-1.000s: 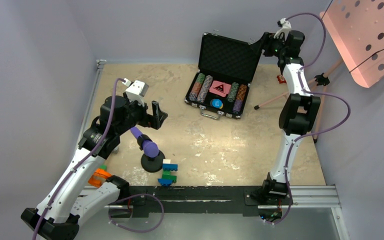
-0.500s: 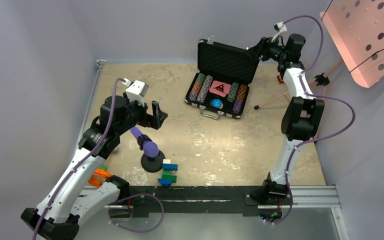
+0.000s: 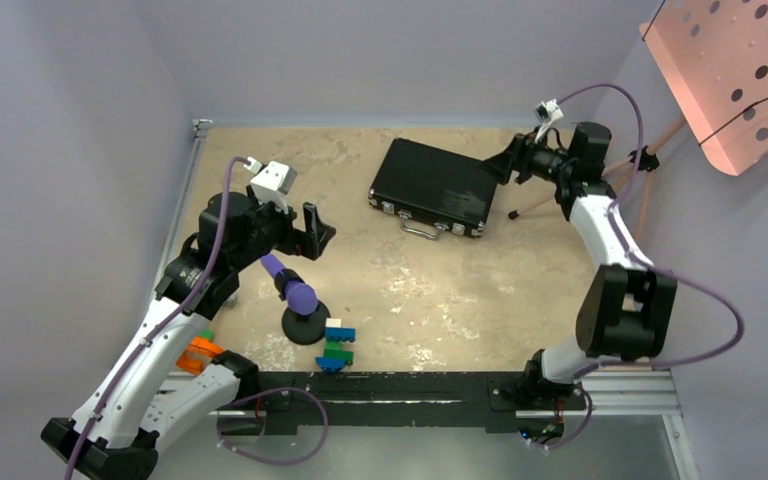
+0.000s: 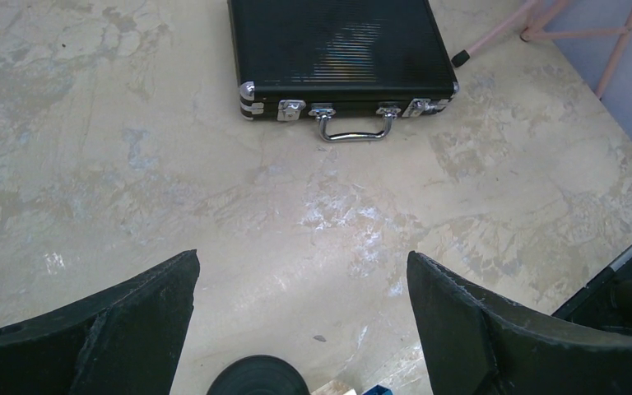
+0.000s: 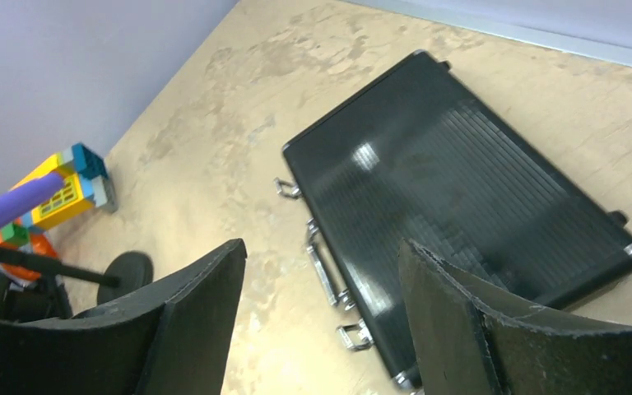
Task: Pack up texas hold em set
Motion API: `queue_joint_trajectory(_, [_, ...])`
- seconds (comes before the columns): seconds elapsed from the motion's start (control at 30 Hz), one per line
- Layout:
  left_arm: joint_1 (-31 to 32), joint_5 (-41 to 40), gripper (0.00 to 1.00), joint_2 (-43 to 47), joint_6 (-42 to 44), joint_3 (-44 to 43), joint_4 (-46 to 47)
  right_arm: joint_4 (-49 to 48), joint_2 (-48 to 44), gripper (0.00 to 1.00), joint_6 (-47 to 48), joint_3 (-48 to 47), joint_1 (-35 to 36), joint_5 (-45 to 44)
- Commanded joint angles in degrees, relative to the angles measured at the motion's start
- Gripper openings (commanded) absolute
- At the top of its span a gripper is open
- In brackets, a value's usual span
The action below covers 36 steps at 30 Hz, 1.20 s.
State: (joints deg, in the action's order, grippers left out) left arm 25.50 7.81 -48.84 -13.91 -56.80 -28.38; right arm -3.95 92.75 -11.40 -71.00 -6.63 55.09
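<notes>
The black hard case (image 3: 430, 185) of the texas hold em set lies flat on the table at the back with its lid down. Its silver handle (image 3: 420, 232) and latches face the near side. The chips, cards and buttons are hidden inside. My right gripper (image 3: 508, 165) hovers open well above the case's right side and holds nothing. In the right wrist view its fingertips (image 5: 321, 247) frame the case (image 5: 461, 206) and the latches. My left gripper (image 3: 315, 235) is open over bare table at the left. In the left wrist view the case (image 4: 341, 49) lies ahead of that gripper (image 4: 300, 259).
A purple-tipped object on a round black base (image 3: 300, 300) stands under the left arm. A toy-brick figure (image 3: 338, 345) is beside it, near the front edge. A pink perforated stand (image 3: 730, 70) rises at the right, and one thin leg (image 3: 545, 202) reaches the table by the case.
The case lid, upright a second ago with chips and cards showing, has come down and now lies shut. My right arm followed it toward the near side. The left arm has not moved.
</notes>
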Motion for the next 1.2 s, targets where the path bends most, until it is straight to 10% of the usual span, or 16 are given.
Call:
queue_joint_trajectory(0.0, [-0.3,1.9,1.0,1.7,-0.1,-1.4,2.1,0.7,-11.9,0.72,2.2,7.2,0.8,-1.6])
queue_joint_trajectory(0.67, [-0.3,-2.4,1.0,5.9,-0.1,-0.2,0.9,11.4,-29.5,0.57,-0.7,18.8,13.0,-27.3])
queue_joint_trajectory(1.17, [-0.2,-3.2,1.0,2.1,-0.5,-0.3,-0.1,5.7,-25.8,0.31,-13.5,27.2,24.3,-50.2])
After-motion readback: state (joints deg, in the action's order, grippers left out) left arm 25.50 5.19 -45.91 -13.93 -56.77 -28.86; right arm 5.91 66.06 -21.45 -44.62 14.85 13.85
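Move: The front-right latch of the closed black poker case lies about 4 cm back, 5 cm left and some 24 cm below my right hand. The case itself is centred about 9 cm ahead and 10 cm left. Its handle is 4 cm back and 14 cm left, and the pink tripod's foot is 4 cm ahead and 12 cm right. From my left hand, that latch is some 15 cm ahead, 32 cm right and 27 cm below. I draw my right hand back about 11 cm off the case's right side, rising a little first, then curve left and sink towards the front-right latch, ending still above the table with nothing touched. On the way I narrow the fingers to under half their earlier gap, turn clockwise some 20 degrees and tip them downward. My empty left hand bobs up a couple of centimetres and partly settles back. ##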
